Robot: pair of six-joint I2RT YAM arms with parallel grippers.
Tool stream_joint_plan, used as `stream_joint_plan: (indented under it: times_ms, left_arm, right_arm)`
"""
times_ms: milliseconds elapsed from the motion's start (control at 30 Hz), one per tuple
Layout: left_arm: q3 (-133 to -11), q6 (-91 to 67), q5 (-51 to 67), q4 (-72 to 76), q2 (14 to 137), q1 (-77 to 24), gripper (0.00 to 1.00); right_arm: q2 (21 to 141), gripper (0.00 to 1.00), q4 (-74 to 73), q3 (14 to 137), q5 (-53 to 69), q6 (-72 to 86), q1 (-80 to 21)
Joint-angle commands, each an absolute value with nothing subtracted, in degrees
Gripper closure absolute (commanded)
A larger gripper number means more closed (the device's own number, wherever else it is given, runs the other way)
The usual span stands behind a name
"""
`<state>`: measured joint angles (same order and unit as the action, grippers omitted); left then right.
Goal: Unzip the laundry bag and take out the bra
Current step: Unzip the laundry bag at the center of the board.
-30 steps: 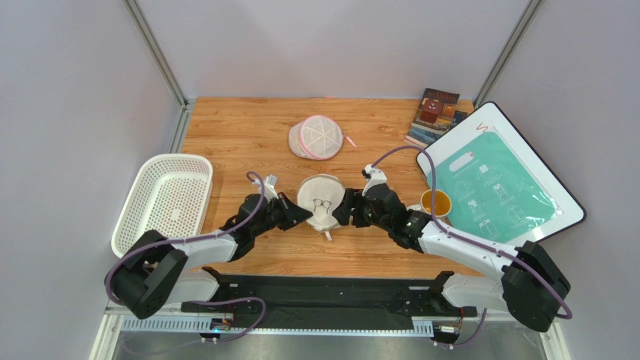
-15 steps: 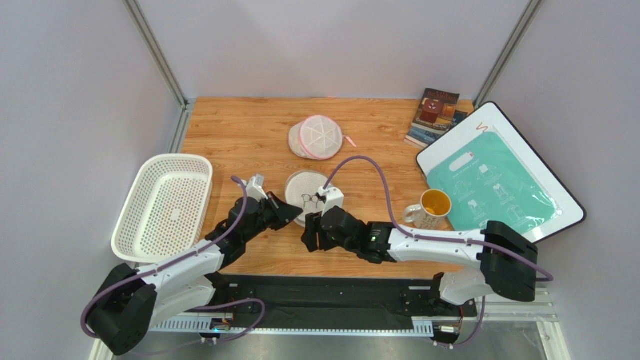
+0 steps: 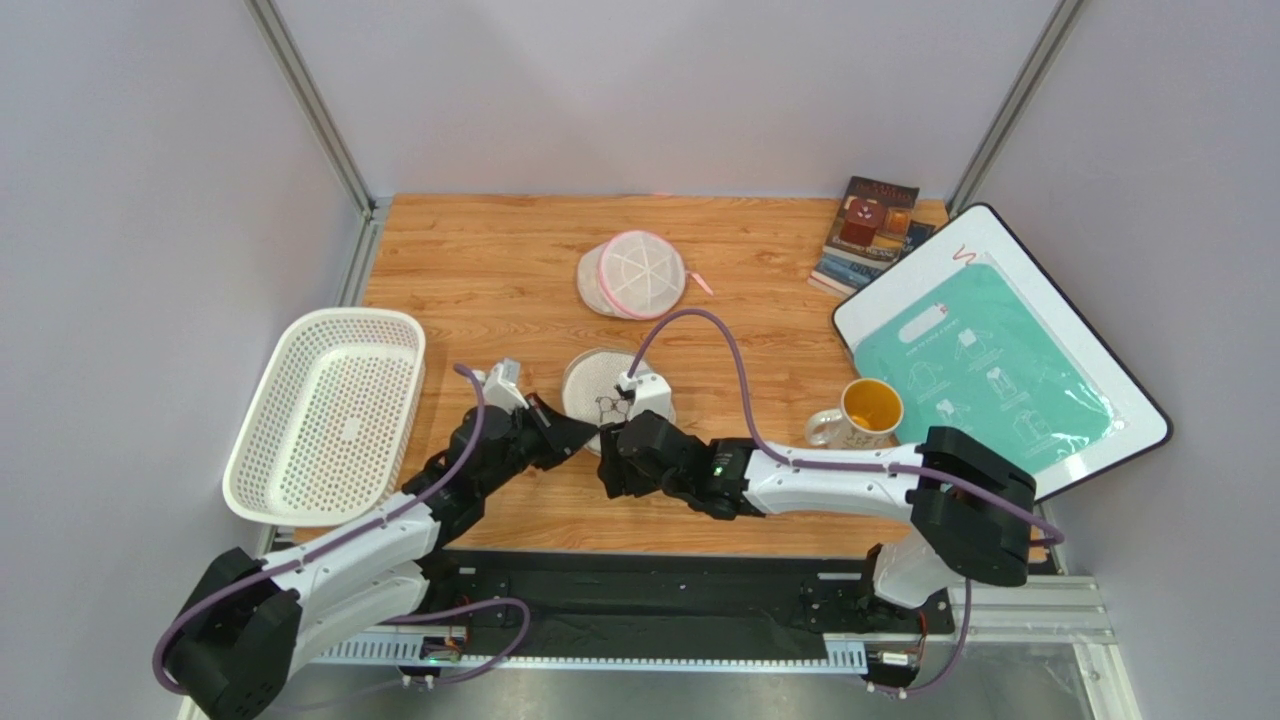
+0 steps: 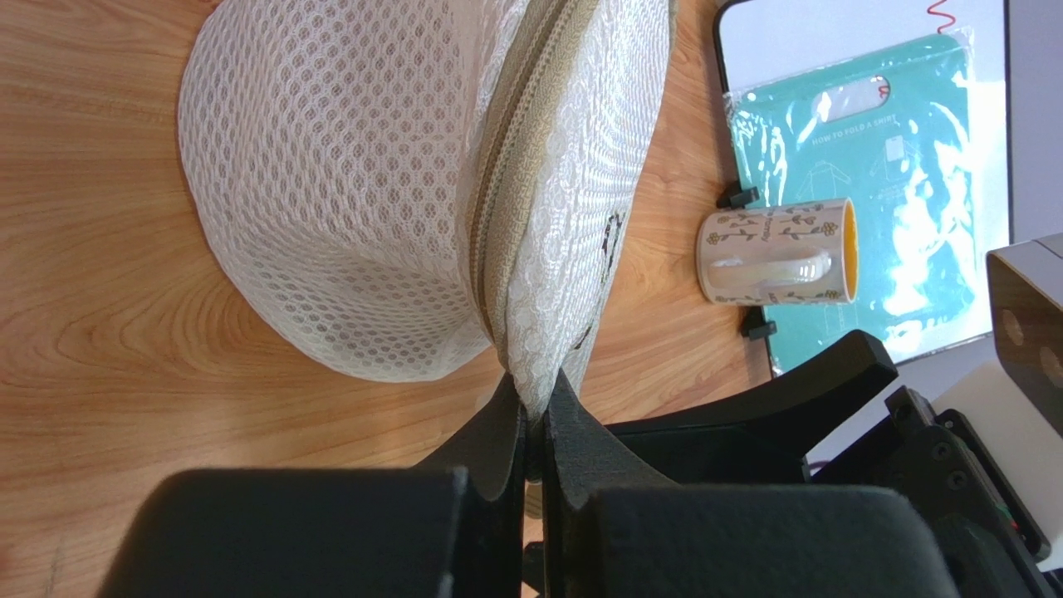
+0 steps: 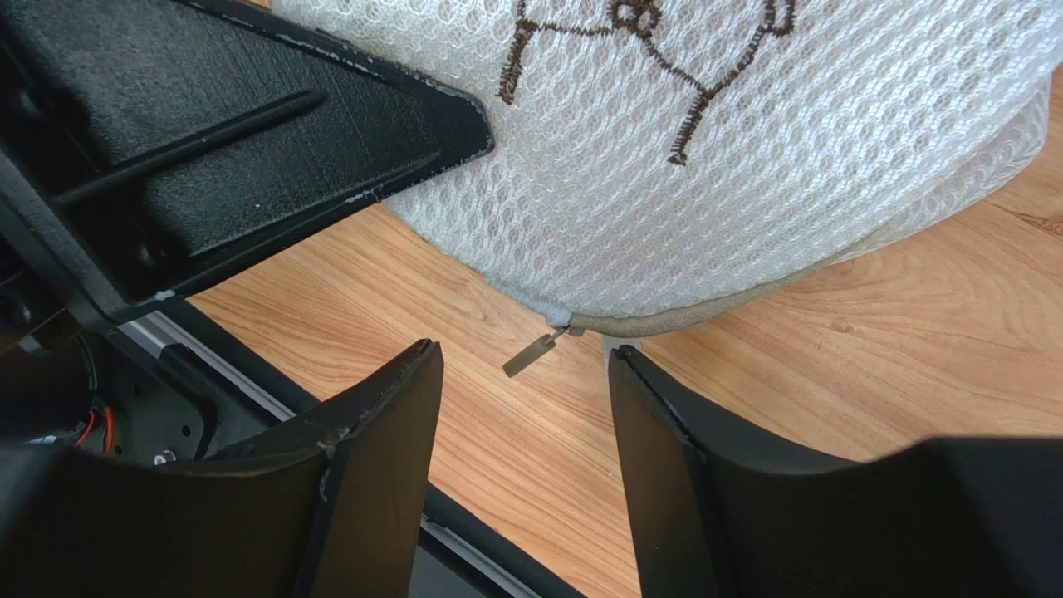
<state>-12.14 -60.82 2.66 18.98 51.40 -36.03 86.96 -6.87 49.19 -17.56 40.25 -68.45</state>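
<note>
The laundry bag (image 3: 594,375), a domed beige-white mesh pouch with a dark pictogram (image 5: 649,37), lies on the wooden table near the front. My left gripper (image 4: 534,401) is shut on the mesh at the bag's rim, right by the zip (image 4: 505,212). From the top view it reaches the bag from the left (image 3: 583,437). My right gripper (image 5: 524,371) is open at the bag's near edge, and the small metal zip pull (image 5: 530,353) hangs between its fingertips, untouched. Seen from above, the right gripper (image 3: 610,468) sits just below the bag. The bra is hidden.
A white perforated basket (image 3: 323,405) stands at the left. A round mesh pouch with pink trim (image 3: 639,275) lies behind the bag. A yellow-lined mug (image 3: 864,408), a white board with a teal sheet (image 3: 992,360) and books (image 3: 872,225) are on the right.
The left gripper has dragged the bag a little to the left. The right arm swung round from the bag's right side to its near side, its jaws narrowing around the zip pull.
</note>
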Motion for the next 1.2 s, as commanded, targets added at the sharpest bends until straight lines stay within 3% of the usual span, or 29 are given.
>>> stream_joint_plan:
  times_ms: [0, 333, 567, 867, 1033, 1167]
  left_arm:
    - [-11.95, -61.08, 2.64, 19.60, 50.10, -36.39, 1.00]
    - [-11.34, -61.52, 3.07, 18.81, 47.72, -36.39, 1.00]
    - [-11.07, -61.44, 3.52, 18.72, 47.55, -36.39, 1.00]
    - [-12.22, -58.28, 2.81, 15.03, 46.67, -36.39, 1.00]
    - [-14.67, -55.38, 4.39, 12.66, 48.42, -36.39, 1.00]
    - [-15.64, -54.06, 5.10, 12.04, 49.48, -36.39, 1.00]
  right_arm:
    - [88.15, 0.45, -4.57, 51.77, -19.07, 40.43, -68.29]
    - [88.16, 0.57, -2.73, 50.71, -17.84, 41.05, -66.88]
    - [87.54, 0.84, -3.25, 50.28, -18.11, 40.87, -66.53]
    - [83.68, 0.87, -4.39, 46.76, -18.72, 41.57, -65.92]
    - [82.09, 0.99, -4.48, 44.04, -17.75, 41.04, -65.30]
    - [80.07, 1.00, -4.48, 41.66, -18.02, 41.40, -64.69]
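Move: The zipper pull sits almost between the right hand's open fingers, about 1 cm ahead and 1 cm lower, with no sideways offset. From that hand the laundry bag's middle is about 8 cm ahead, 2 cm right and a little below; the pink-rimmed bag is roughly 26 cm ahead and 5 cm right, the mug some 34 cm right and 6 cm ahead, both lower. From the left hand, the pull lies about 4 cm back, 2 cm right and 4 cm down. The right hand eases about 1 cm forward and slightly down onto the zipper pull, shuts its wide-open fingers on it and, with the wrist barely turning, draws it some 2.5 cm to the right along the zip, away from the left gripper. The left hand keeps its closed pinch on the bag's rim at the zip's end and holds nearly in place as the anchor, drifting only about 1 cm back. ##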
